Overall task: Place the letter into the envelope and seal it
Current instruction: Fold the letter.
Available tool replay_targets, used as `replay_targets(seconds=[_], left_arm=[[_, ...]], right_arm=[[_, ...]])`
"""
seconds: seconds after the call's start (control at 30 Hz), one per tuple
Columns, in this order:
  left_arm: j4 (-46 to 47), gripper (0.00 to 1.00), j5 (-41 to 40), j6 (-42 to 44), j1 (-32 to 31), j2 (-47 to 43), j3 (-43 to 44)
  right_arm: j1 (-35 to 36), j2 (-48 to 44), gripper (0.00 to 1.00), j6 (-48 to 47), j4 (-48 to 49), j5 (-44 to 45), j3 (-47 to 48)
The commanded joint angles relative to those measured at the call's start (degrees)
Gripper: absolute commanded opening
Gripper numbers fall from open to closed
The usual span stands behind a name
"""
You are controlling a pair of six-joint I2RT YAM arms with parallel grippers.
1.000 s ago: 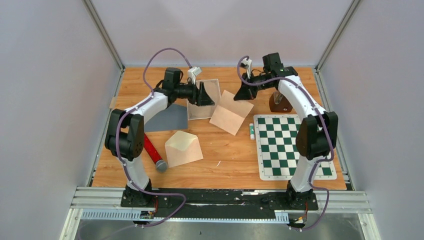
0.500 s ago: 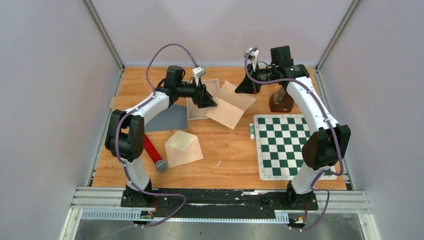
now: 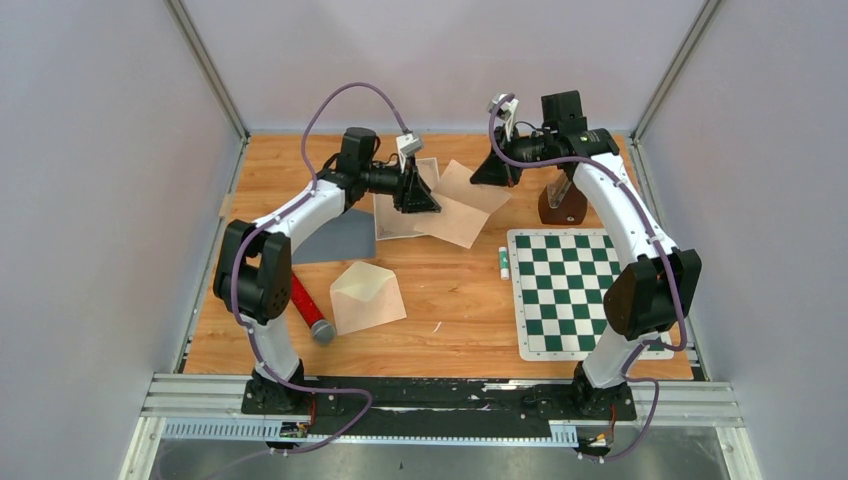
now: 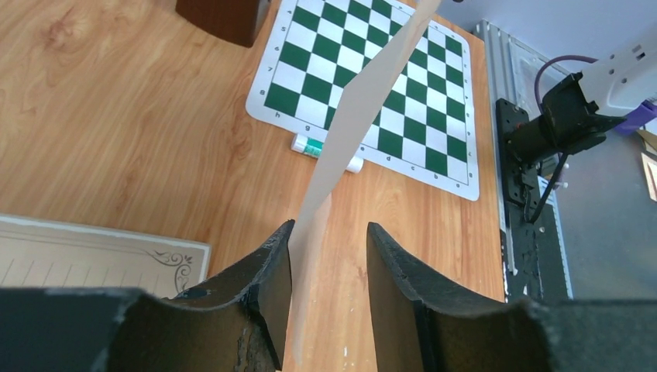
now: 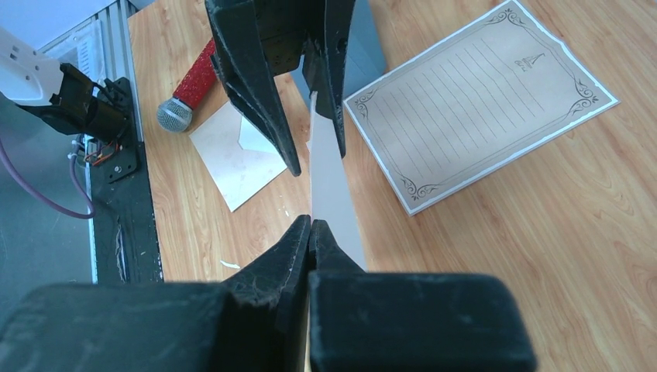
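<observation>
My right gripper point(image 3: 483, 175) point(image 5: 311, 222) is shut on the far right edge of the peach folded letter point(image 3: 462, 210) point(image 5: 329, 178) and holds it raised off the table at the back. My left gripper point(image 3: 425, 200) point(image 4: 329, 227) straddles the letter's point(image 4: 364, 101) left edge. One finger touches the paper and a gap remains on the other side. The peach envelope point(image 3: 367, 296) point(image 5: 236, 151) lies flap-open on the table nearer the left arm's base, apart from both grippers.
A lined stationery sheet point(image 3: 392, 222) point(image 5: 480, 101) lies under the left gripper, with a grey sheet point(image 3: 335, 240) to its left. A red microphone point(image 3: 307, 308) lies by the envelope. To the right are a glue stick point(image 3: 503, 262), a chessboard mat point(image 3: 585, 290) and a brown block point(image 3: 560, 205).
The right gripper lifted the letter up and back. The left gripper moved right onto the letter's left edge, and its jaws narrowed around it.
</observation>
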Motion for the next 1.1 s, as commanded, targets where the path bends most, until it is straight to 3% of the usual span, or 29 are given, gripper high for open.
replay_targets(seconds=[0.0, 0.2, 0.43, 0.57, 0.67, 0.8, 0.93, 1.07], left_arm=[[0.66, 0.45, 1.83, -0.39, -0.14, 0.31, -0.13], [2.21, 0.3, 1.93, -1.1, -0.15, 1.11, -0.25], [2.19, 0.28, 2.45, -2.51, -0.11, 1.38, -0.73], [2.43, 0.17, 3.11, -3.0, -0.19, 1.62, -0.83], [3.26, 0.04, 3.32, -3.79, -0.16, 1.75, -0.75], [4.84, 0.0, 3.24, -4.88, -0.12, 1.25, -0.96], [5.44, 0.0, 3.03, -5.23, -0.1, 0.83, -0.44], [5.09, 0.0, 3.73, -5.69, -0.1, 1.14, 0.96]], right_arm=[[-0.48, -0.57, 0.0, 0.93, 2.83, -0.4, 1.93], [-1.06, -0.59, 0.0, 1.22, 3.23, -0.21, 2.0], [-1.91, -0.66, 0.0, 1.22, 3.86, 0.7, 2.08], [-1.94, -0.59, 0.0, 1.36, 3.94, 0.33, 1.79], [-1.97, -0.71, 0.0, 1.45, 3.92, 0.34, 1.2], [-1.23, -1.92, 0.11, -1.09, 2.34, -0.83, -0.8], [2.29, -5.58, 0.35, -5.89, -3.66, -4.18, -5.62], [4.02, -9.56, 0.46, -8.57, -5.12, -1.24, -8.62]])
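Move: The left hand's part-open fingers straddle the letter's left edge; the letter's middle is about 4 cm to its right, level fore and aft and some 2 cm higher. From the left hand, the lined sheet lies on the table about 12 cm ahead and 6 cm left, the glue stick 14 cm right and 2 cm back, both some 17 cm below. The right hand already grips the letter, its middle about 4 cm back, 2 cm left and 3 cm below. Left nearly stays and pinches the letter shut; right eases 1 cm forward, opens, then swings back about 5 cm. ##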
